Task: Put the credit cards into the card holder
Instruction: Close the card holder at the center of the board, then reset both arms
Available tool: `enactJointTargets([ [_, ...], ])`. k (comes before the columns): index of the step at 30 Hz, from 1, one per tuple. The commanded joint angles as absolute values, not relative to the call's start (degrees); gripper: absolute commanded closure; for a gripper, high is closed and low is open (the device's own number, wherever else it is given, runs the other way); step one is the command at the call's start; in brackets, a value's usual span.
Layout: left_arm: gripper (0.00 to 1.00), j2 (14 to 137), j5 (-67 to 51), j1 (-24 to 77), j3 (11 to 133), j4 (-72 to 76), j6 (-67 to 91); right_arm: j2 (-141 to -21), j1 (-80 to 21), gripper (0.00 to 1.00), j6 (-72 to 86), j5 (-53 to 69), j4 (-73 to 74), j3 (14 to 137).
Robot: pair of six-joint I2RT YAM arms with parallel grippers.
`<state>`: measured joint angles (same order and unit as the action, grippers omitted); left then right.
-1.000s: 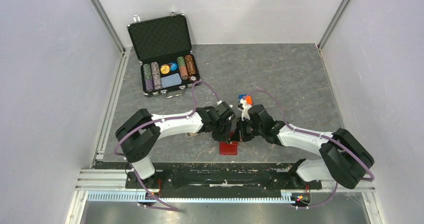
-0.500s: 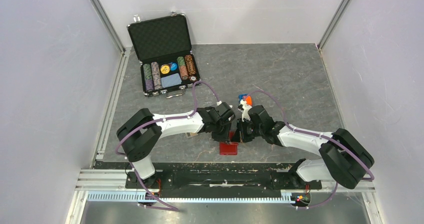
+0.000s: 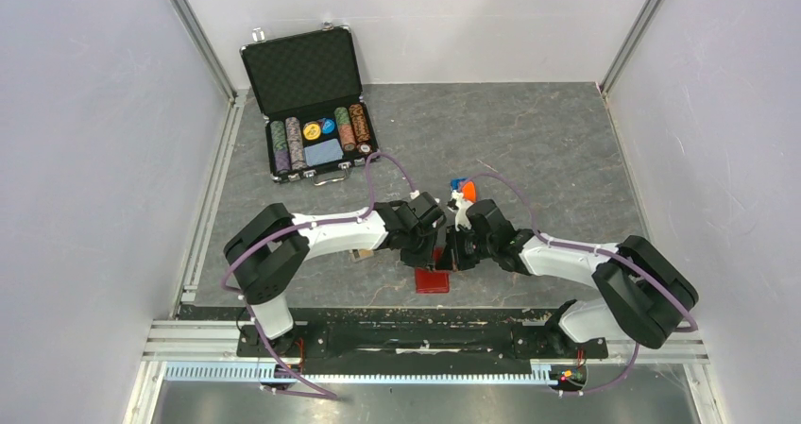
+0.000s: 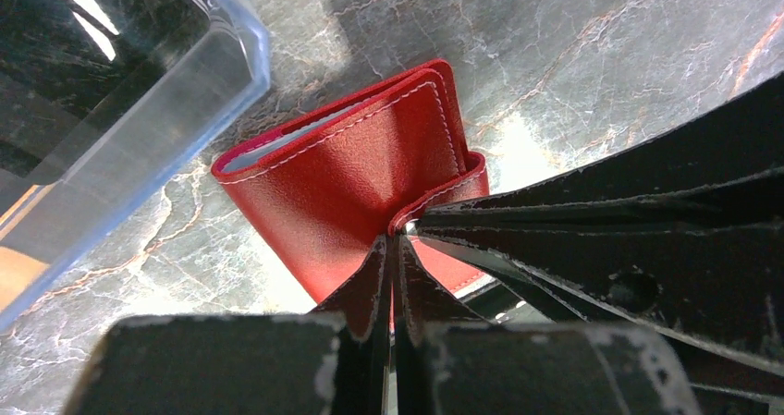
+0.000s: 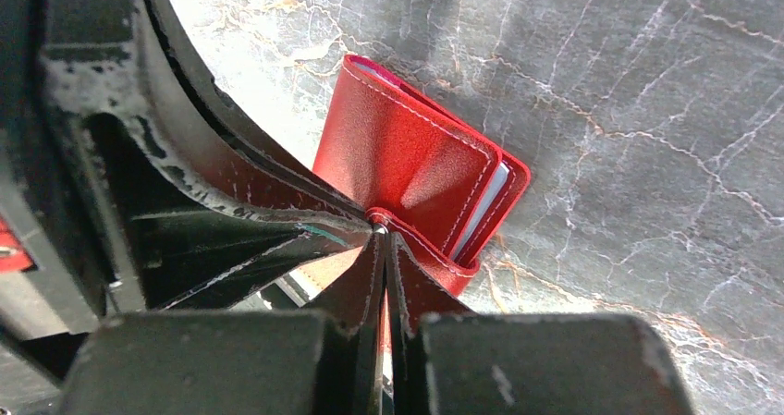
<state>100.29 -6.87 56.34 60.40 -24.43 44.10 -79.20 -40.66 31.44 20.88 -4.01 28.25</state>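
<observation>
A small red wallet point(image 3: 433, 280) point(image 4: 342, 175) point(image 5: 407, 147) lies near the table's front middle. A pale card edge point(image 5: 481, 212) shows between its covers. My left gripper point(image 3: 432, 254) point(image 4: 393, 249) is shut on the wallet at its snap. My right gripper point(image 3: 452, 254) point(image 5: 384, 244) meets it tip to tip, shut on the wallet's red tab. The clear plastic box point(image 4: 139, 91) stands just beyond the wallet in the left wrist view. An orange face point(image 4: 18, 281), probably a credit card, shows through its wall. My left arm hides most of the box in the top view.
An open black briefcase point(image 3: 316, 112) stands at the back left, holding rows of poker chips point(image 3: 293, 143) and a pale blue card point(image 3: 324, 151). Small orange and blue pieces point(image 3: 463, 190) lie just behind the right wrist. Walls close in on both sides.
Both arms have shifted very slightly. The two grippers stay shut at the wallet's snap, and the wallet has not moved.
</observation>
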Motion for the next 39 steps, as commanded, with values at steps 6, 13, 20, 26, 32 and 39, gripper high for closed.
enactJointTargets([
  [6, 0.98, 105.29, -6.84, 56.60, 59.82, -21.26, 46.33, -85.58, -42.41, 1.00, 29.09, 15.33, 2.45, 28.23],
  [13, 0.63, 97.36, -8.20, 56.47, 59.68, -18.55, 45.33, -79.85, -42.36, 0.95, 29.07, 16.74, 0.44, 30.35],
  [20, 0.19, 84.14, -18.84, 50.33, 51.45, -1.75, 50.13, -71.55, -38.43, 0.43, 28.87, 15.72, 1.74, 33.57],
  [26, 0.00, 75.51, -28.28, 39.90, 42.56, 15.06, 56.80, -65.46, -29.18, 0.09, 26.54, 18.22, 3.29, 31.66],
  [32, 0.00, 67.18, -32.16, 26.31, 36.40, 17.98, 56.88, -61.13, -17.92, 0.02, 19.72, 16.57, 6.98, 28.92],
  [39, 0.00, 59.80, -25.06, 11.93, 37.46, -2.66, 36.20, -60.61, -6.11, 0.02, 10.94, 3.45, 8.37, 26.72],
])
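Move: Under both shut grippers' tips, which meet on the clasp, lies the card holder: its middle about 1 cm back of each hand point and 1 cm below, level sideways with the left hand and some 1 cm left of the right one. From the left hand, the clear box sits about 9 cm ahead and 12 cm left, the chip case some 28 cm ahead and 26 cm left. From the right hand, the blue-orange toy stands roughly 17 cm ahead and 5 cm right. Pressing down on the clasp a moment longer, hardly sinking, both hands then open wide and leave the card holder. The left rises about 17 cm, first nearly straight up, then also swings left and forward past the clear box, its fingers tilting up some 45 degrees to point rightward. The right sweeps about 16 cm right and 10 cm forward, rising then dipping slightly, turning clockwise. ##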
